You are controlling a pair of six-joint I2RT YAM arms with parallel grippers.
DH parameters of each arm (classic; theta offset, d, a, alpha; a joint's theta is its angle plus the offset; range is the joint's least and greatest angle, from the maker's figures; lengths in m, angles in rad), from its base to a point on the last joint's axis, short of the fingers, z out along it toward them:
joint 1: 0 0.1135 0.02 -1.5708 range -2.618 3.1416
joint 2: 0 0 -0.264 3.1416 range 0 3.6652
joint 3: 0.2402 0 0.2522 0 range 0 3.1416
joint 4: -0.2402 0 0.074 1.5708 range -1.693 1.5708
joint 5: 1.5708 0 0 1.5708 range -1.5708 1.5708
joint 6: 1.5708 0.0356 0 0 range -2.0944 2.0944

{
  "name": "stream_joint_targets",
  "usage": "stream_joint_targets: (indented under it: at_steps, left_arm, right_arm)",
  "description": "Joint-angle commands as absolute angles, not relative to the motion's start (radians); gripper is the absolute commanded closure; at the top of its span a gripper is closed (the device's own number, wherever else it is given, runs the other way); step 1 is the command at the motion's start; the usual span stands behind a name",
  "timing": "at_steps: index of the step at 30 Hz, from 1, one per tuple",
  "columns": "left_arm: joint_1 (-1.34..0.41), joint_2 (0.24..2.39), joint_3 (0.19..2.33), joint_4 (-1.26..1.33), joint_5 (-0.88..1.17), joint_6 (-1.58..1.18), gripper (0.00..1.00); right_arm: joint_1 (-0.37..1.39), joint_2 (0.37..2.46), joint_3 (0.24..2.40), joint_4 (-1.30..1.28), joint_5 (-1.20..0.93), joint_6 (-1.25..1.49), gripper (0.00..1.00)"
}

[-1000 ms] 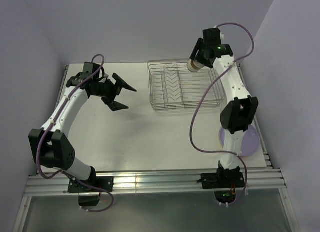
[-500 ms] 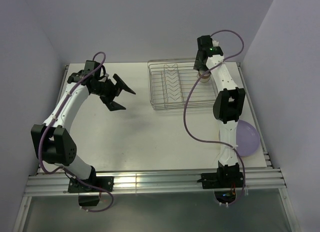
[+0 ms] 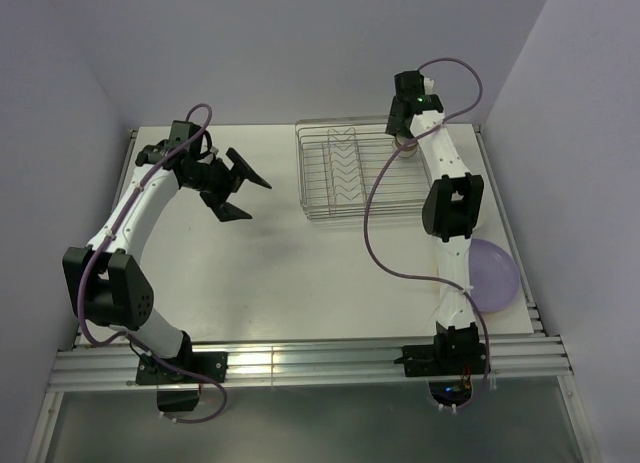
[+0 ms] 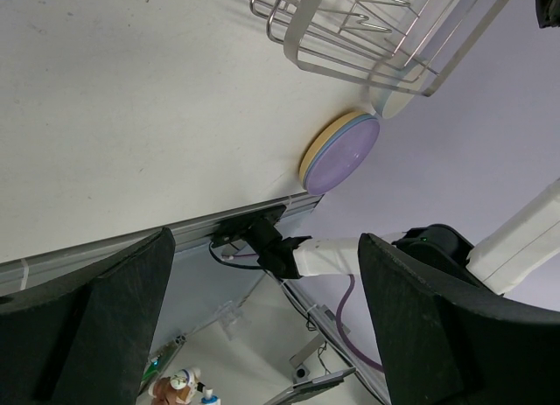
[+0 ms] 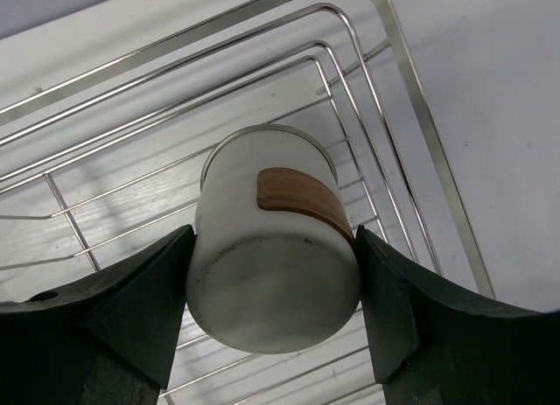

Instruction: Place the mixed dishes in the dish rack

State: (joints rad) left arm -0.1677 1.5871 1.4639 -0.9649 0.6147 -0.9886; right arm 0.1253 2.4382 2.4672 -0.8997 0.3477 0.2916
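Observation:
The dish rack (image 3: 302,173), a silver wire basket, stands at the back of the table. My right gripper (image 3: 407,140) is over its far right corner, shut on a small white cup (image 5: 271,256) with a brown patch. The cup's base faces the wrist camera and its mouth points at the rack wires (image 5: 411,116); I cannot tell whether it touches them. A plate stack (image 3: 495,273) with the lavender one on top lies at the near right; yellow and blue edges show under it (image 4: 343,150). My left gripper (image 3: 258,198) hangs open and empty left of the rack.
The right arm's purple cable (image 3: 375,233) loops across the table between the rack and the plates. The rack's near corner (image 4: 367,29) is seen from the left wrist. Side walls close the table on the left and right.
The right arm has stretched forward and lowered the cup from above the rack's back edge into its far right corner, uncovering the lavender plate. The left gripper has barely moved.

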Motion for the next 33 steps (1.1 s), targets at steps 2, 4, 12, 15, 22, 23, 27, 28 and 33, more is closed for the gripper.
stream_joint_targets:
  at_steps: [2,4,12,15,22,23,27,28,33]
  left_arm:
    - [-0.169,1.588,1.486,-0.971,0.615,-0.971,0.08]
    - [-0.169,1.589,1.486,-0.973,0.615,-0.969,0.08]
    - [-0.169,1.603,1.494,-0.979,0.621,-0.959,0.08]
    - [-0.169,1.606,1.499,-0.980,0.626,-0.954,0.07]
    - [-0.169,1.602,1.496,-0.980,0.630,-0.953,0.06]
    - [-0.169,1.603,1.494,-0.980,0.630,-0.953,0.06]
    - [-0.169,1.595,1.490,-0.976,0.632,-0.956,0.05]
    - [-0.169,1.592,1.482,-0.976,0.632,-0.957,0.05]
    - [-0.169,1.578,1.466,-0.966,0.637,-0.968,0.05]
  right_arm:
    - [0.114,2.457,2.520,-0.835,0.333,0.285,0.88]
    - [0.114,2.467,2.519,-0.834,0.331,0.287,0.87]
    - [0.106,2.476,2.523,-0.816,0.334,0.285,0.73]
    - [0.097,2.476,2.526,-0.815,0.328,0.293,0.62]
    - [0.089,2.471,2.534,-0.804,0.324,0.291,0.19]
    - [0.089,2.470,2.533,-0.801,0.322,0.290,0.14]
    - [0.086,2.464,2.536,-0.795,0.310,0.290,0.01]
    - [0.086,2.464,2.536,-0.796,0.307,0.290,0.00]
    - [0.086,2.447,2.525,-0.799,0.305,0.293,0.00]
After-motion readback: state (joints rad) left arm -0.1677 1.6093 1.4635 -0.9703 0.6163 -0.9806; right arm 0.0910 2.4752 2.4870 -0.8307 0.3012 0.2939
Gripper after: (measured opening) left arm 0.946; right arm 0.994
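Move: Inside the rack's far right corner, the resting spot for the cup lies about 2 cm ahead of the right hand, 2 cm to its right and 3 cm below; the hand already holds the cup there, base towards the wrist. The rack's middle is some 8 cm back and 12 cm left, the white bowl roughly 20 cm back and 13 cm right. From the left hand the spot lies about 25 cm ahead, 50 cm right and 11 cm below. Easing the held cup down about 1.5 cm and slightly forward into the rack's far right corner, the right hand then shifts some 1.5 cm right towards the rack's side. Its fingers open wide and let the cup go, the hand rising about 1 cm with a small forward creep; the right-hand finger stays close against the cup's side. ##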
